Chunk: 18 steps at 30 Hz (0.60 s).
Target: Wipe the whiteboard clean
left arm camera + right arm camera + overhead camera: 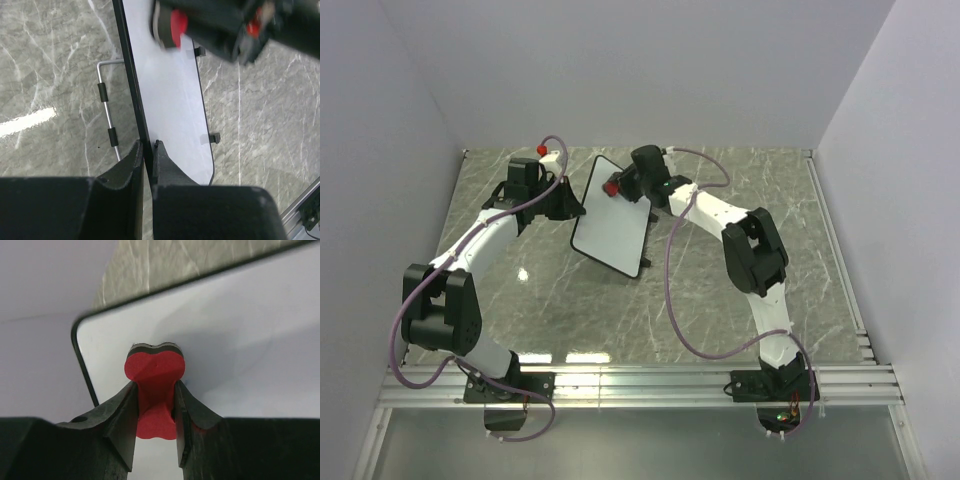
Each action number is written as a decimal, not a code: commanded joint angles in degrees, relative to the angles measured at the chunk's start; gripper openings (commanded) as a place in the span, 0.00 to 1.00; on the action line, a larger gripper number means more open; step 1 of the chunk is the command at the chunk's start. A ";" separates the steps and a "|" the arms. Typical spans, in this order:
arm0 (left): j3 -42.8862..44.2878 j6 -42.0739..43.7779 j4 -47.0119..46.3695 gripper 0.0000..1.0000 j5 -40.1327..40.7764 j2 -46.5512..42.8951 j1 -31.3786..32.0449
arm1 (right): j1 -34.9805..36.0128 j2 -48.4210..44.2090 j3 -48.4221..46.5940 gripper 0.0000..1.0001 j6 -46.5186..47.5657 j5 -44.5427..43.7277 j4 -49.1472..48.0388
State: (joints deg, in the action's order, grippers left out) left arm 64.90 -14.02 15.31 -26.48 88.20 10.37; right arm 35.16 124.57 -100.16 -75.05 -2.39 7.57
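The whiteboard (612, 215) is a white board with a thin black rim and small black tabs, held tilted up off the table. My left gripper (570, 207) is shut on its left edge; in the left wrist view the jaws (148, 150) pinch the black rim, and the white face (167, 95) looks clean. My right gripper (617, 187) is shut on the red bone-shaped eraser (155, 385), whose dark felt end presses on the board's face (240, 340) near its upper corner. The eraser also shows in the left wrist view (175, 27).
A wire stand (107, 102) with black sleeves sits behind the board. The grey marble table (740, 290) is walled at the back and both sides. An aluminium rail (640, 385) runs along the near edge by the arm bases.
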 commanded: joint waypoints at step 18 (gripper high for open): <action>-2.50 3.21 6.13 0.00 -6.48 1.00 4.04 | -2.20 8.15 -5.85 0.00 1.04 0.02 5.17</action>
State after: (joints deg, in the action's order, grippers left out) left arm 64.27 -14.11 14.39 -26.46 87.83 10.63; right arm 29.93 132.38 -109.25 -74.54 -2.35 10.55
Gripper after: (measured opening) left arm 0.097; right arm 0.372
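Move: My right hand already holds the red eraser against the whiteboard, which slopes down to my right. The board's far short edge has its middle about 6 cm ahead, 3 cm right and 2 cm lower; the board's middle is some 7 cm back, 2 cm left and 2 cm below. My left gripper pinches the board's left edge; from it, that far-edge middle lies roughly 17 cm ahead, 12 cm right and 5 cm lower. I wipe the eraser with my right hand forward and to the right, about 5 cm out and 3 cm across, sinking some 2 cm with the board's slope, until I halt at its far short edge. My right fingers keep their grip and the wrist turns a mere 5 degrees clockwise, while my left hand stays put, still pinching the board's left edge to hold it. ##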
